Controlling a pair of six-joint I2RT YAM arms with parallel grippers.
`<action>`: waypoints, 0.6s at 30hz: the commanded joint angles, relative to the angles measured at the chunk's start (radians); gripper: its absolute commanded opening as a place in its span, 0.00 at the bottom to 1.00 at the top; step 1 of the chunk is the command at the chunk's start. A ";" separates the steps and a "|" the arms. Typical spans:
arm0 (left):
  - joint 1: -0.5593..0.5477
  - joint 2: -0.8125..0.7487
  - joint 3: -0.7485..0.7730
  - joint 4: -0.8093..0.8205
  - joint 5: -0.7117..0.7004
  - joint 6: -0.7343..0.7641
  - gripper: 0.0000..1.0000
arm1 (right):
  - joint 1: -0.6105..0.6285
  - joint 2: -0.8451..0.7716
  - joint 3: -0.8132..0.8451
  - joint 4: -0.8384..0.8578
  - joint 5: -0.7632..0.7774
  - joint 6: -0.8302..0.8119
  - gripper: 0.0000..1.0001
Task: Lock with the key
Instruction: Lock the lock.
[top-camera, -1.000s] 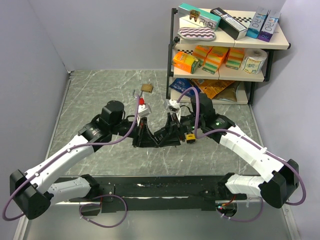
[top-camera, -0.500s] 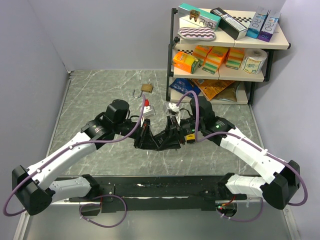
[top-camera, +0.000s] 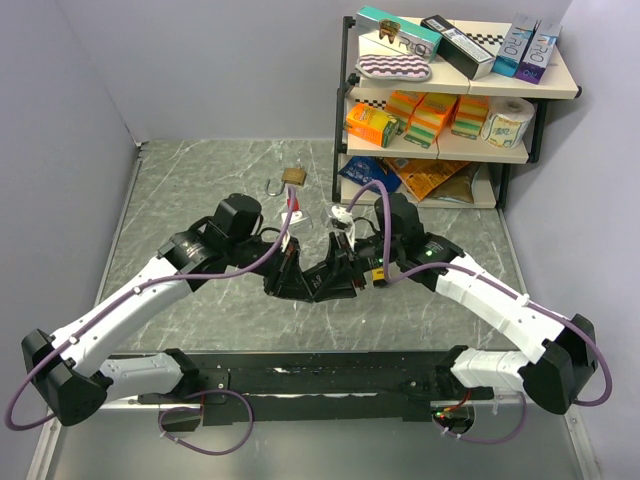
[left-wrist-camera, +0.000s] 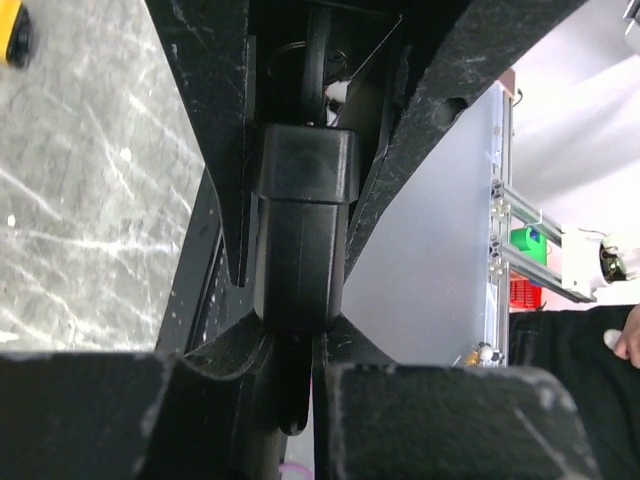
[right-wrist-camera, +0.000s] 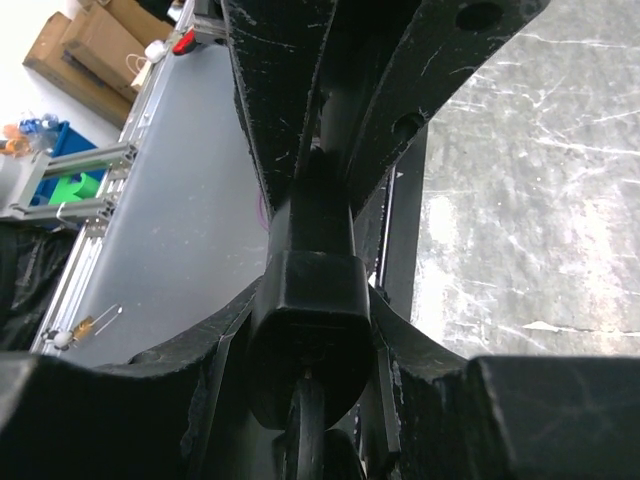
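A brass padlock (top-camera: 293, 176) lies on the far middle of the table with its shackle swung open to the left. Both grippers meet fingertip to fingertip at mid table. The key is hidden between the black fingers in the top view. In the left wrist view its black head (left-wrist-camera: 303, 235) sits between the right gripper's fingers, and a thin dark part runs down between my left gripper's (left-wrist-camera: 297, 395) nearly closed pads. In the right wrist view, my right gripper (right-wrist-camera: 310, 400) is shut on the same black head (right-wrist-camera: 312, 320). The left gripper (top-camera: 303, 283) and right gripper (top-camera: 330, 282) touch.
A shelf rack (top-camera: 340, 120) stands at the back right with boxes, sponges, a paper roll and bags underneath. Grey walls close the left and back sides. A black base rail (top-camera: 330, 375) runs along the near edge.
Both wrists have swung a little toward each other and forward while the joined fingertips stay at mid table. Neither grip has changed, and the padlock has not moved.
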 joint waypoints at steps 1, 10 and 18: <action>-0.040 0.086 0.162 0.745 -0.166 -0.050 0.01 | 0.218 0.076 0.036 0.091 -0.010 -0.139 0.00; 0.003 -0.101 -0.027 0.461 -0.005 0.200 0.01 | 0.019 0.007 0.115 -0.291 -0.037 -0.352 0.32; 0.009 -0.108 -0.015 0.277 0.041 0.395 0.01 | -0.027 -0.020 0.159 -0.381 -0.013 -0.396 0.72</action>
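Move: The black lock's body sits between the two hands, its middle about 1 cm left of the right hand, whose fingers flank it, and some 5 cm right and 1 cm below the left hand, which holds the shackle end. The key, with its ring, stands out of the body's far end about 3 cm right of the right hand. The yellow lock lies on the table roughly 13 cm ahead, 12 cm right and 25 cm below the right hand. Pressed up to the black lock from the right, the right hand draws back some 2 cm to its right and rolls about 10 degrees, its top tipping back towards the robot, and near the end its fingers spread and the clasp on the lock body loosens. The left hand keeps its pinch on the shackle end, eases under 1 cm to the left, then about 1 cm forward, rolling the same way by some 20 degrees. ##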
